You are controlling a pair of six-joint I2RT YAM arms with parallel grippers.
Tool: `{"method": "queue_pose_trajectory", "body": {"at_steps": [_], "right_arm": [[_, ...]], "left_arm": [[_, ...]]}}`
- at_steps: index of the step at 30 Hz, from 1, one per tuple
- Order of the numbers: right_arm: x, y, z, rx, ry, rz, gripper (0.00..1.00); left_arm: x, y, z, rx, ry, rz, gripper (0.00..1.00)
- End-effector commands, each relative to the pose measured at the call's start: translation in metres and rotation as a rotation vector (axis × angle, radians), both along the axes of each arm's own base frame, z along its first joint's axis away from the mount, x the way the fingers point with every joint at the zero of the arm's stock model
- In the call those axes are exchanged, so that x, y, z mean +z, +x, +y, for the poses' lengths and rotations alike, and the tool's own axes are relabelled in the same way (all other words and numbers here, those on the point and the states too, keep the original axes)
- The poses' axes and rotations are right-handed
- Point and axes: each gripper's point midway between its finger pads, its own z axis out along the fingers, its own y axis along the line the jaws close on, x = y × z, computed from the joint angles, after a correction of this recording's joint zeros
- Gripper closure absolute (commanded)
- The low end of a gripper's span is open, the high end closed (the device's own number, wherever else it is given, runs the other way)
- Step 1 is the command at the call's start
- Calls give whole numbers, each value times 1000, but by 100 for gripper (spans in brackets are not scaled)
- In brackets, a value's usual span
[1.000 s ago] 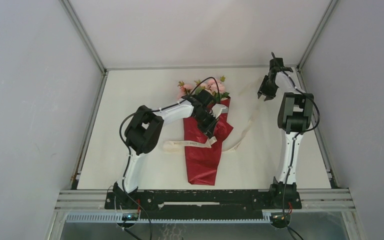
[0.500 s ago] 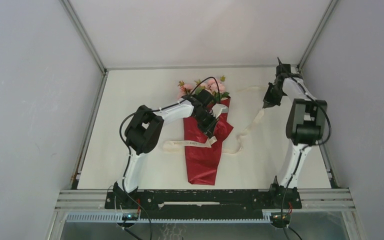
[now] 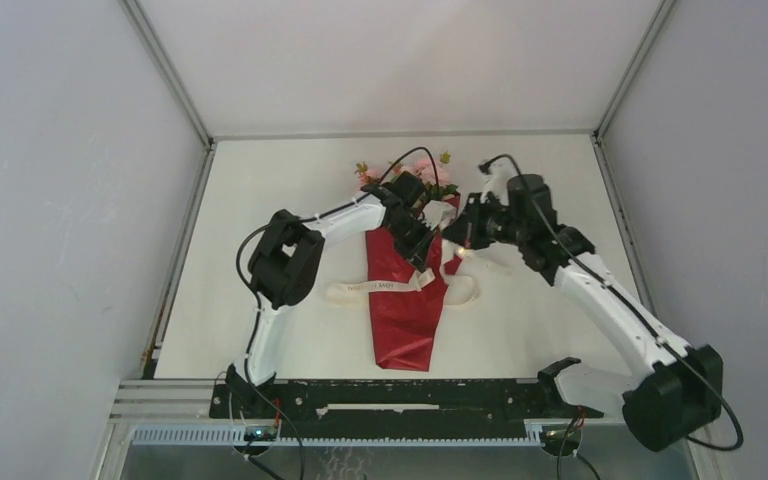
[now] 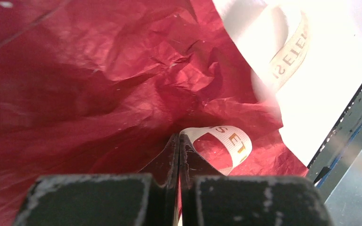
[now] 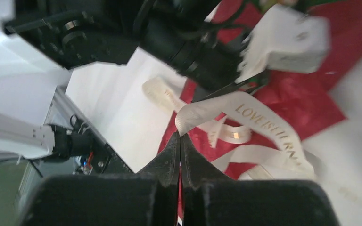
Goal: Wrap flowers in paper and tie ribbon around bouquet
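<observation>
The bouquet lies in the middle of the table, its flowers (image 3: 430, 172) pointing to the back and its dark red paper (image 3: 405, 320) cone tapering toward me. A cream ribbon (image 3: 360, 289) printed with gold letters runs across the cone. My left gripper (image 3: 423, 263) rests on the cone's right side; in the left wrist view its jaws (image 4: 179, 136) are shut, with a ribbon (image 4: 238, 141) loop coming off the tips against crinkled paper (image 4: 75, 84). My right gripper (image 3: 457, 237) hovers just right of it, jaws (image 5: 179, 135) shut on the ribbon (image 5: 259, 117).
Slack ribbon (image 3: 463, 292) loops on the white table (image 3: 280, 200) to the right of the cone. The left arm (image 5: 184, 42) sits close to the left of the right gripper. Grey walls enclose three sides, and a metal rail (image 3: 410, 395) runs along the near edge.
The right gripper shut on the ribbon at the back right and swung left with it to the bouquet. The ribbon's slack now lies bunched beside the cone. The left gripper has stayed put.
</observation>
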Motion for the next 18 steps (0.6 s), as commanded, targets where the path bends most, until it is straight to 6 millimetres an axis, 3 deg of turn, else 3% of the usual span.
{"method": "queue_pose_trajectory", "body": {"at_steps": [1,3,8,12,15,18], "right_arm": [[2,-6,62,199,144,-58,100],[-1,-8,78,237,202,-70,100],[-49,-10,98,250,241,17,100],[-92,-6,97,210,205,104,100],[-103,3,93,182,221,119,100],[-107,19,90,163,243,119,100]], "left_arm": [[50,25,2,39,-108,-64,100],[54,27,6,66,-132,-55,100],[54,27,15,96,-141,-31,100],[83,35,28,139,-194,-41,100],[108,40,55,163,-180,-116,100],[124,33,89,124,-113,-223,100]]}}
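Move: Both hands hold ribbon. The wrapped bouquet's waist, where the ribbon crosses, lies about 12 cm left of the right hand, 2 cm ahead and some 22 cm below; from the left hand it is about 3 cm left, level fore-and-aft and 3 cm lower. The blossoms lie some 20 cm beyond the waist. A ribbon loop on the table sits roughly 11 cm right of the waist and 4 cm nearer. Still pinching ribbon, the right sinks 13 cm, sweeping left over the bouquet; the left rises 6 cm leftward. ##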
